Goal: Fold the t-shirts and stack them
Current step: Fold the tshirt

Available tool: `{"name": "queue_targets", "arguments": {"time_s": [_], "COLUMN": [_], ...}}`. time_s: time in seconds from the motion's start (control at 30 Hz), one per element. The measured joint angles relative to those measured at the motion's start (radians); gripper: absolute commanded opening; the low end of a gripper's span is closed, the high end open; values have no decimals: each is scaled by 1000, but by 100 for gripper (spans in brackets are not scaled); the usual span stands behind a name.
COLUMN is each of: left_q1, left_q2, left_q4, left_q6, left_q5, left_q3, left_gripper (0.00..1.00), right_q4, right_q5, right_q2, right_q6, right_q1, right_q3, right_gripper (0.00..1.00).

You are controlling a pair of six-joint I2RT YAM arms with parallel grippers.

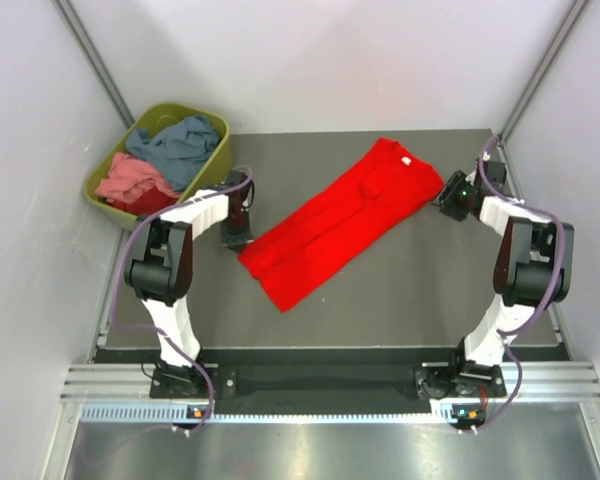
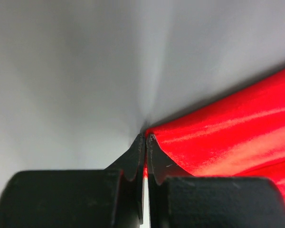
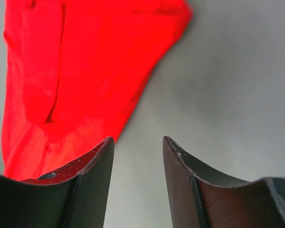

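A bright red t-shirt [image 1: 340, 225] lies on the dark table, folded into a long strip that runs diagonally, with its white neck label [image 1: 405, 160] at the far right end. My left gripper [image 1: 238, 240] sits at the strip's near left corner. In the left wrist view its jaws [image 2: 146, 135] are shut, with a sliver of the red cloth [image 2: 237, 133] pinched between them. My right gripper [image 1: 442, 198] is just right of the collar end. It is open [image 3: 137, 140] over bare table, and the red shirt [image 3: 76, 71] lies left of its fingers.
An olive-green tub [image 1: 218, 160] stands at the back left beside the left arm. It holds a slate blue-grey shirt [image 1: 185, 145], a salmon pink one [image 1: 135, 175] and a darker red one [image 1: 145, 200]. White walls enclose the table on three sides.
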Motion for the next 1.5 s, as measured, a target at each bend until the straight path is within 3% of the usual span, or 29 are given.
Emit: {"name": "queue_targets", "arguments": {"time_s": [0.2, 0.4, 0.67, 0.7, 0.8, 0.83, 0.93, 1.2, 1.5], "left_q1": [0, 2, 0, 0, 0, 0, -2, -27, -92], "left_q2": [-8, -8, -10, -13, -27, -34, -53, -58, 16], "left_q4": [-112, -177, -186, -188, -191, -190, -188, -170, -115], "left_q6": [-16, -26, -10, -6, 3, 5, 8, 9, 8], "left_q5": [-113, -184, -128, -113, -59, -34, 40, 174, 286], "left_q3": [9, 143, 252, 258, 272, 275, 280, 285, 252], "left_gripper": [30, 34, 34, 34, 34, 34, 34, 37, 40], "right_q4": [53, 107, 168, 170, 164, 163, 144, -11, -149], "right_q5": [0, -2, -17, -17, -15, -13, -6, 16, 19], "right_q2": [99, 174, 244, 249, 272, 281, 316, 481, 708], "right_q6": [36, 64, 97, 102, 109, 114, 119, 87, 55], "right_q1": [-3, -12, -12, -12, -12, -12, -12, -11, -14], "right_q3": [35, 86, 144, 149, 178, 187, 227, 535, 938], "right_gripper": [47, 46, 40, 38, 22, 12, 0, 0, 7]}}
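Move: The right hand, open, has the t-shirt's right shoulder corner about 7 cm ahead, barely right of it and some 4 cm below; the white neck tag lies roughly 16 cm ahead and 11 cm left, the other shoulder about 24 cm ahead and 18 cm left. The left hand still has its fingers shut on the left hem corner; from that hand the near hem corner is some 16 cm back and 11 cm right, the bin about 18 cm ahead and 19 cm left. The right hand reaches forward about 7 cm while sinking 4 cm, closes its open fingers on the t-shirt's right shoulder corner and, keeping low and fingers still pinching, drags that corner another 11 cm forward and slightly right. The left hand meanwhile opens, easing a little back and left off the hem corner, then rises some 10 cm with a short forward swing, crosses about 12 cm to the right above the hem end with its left side tipping down, and starts to sink again, fingers open. ##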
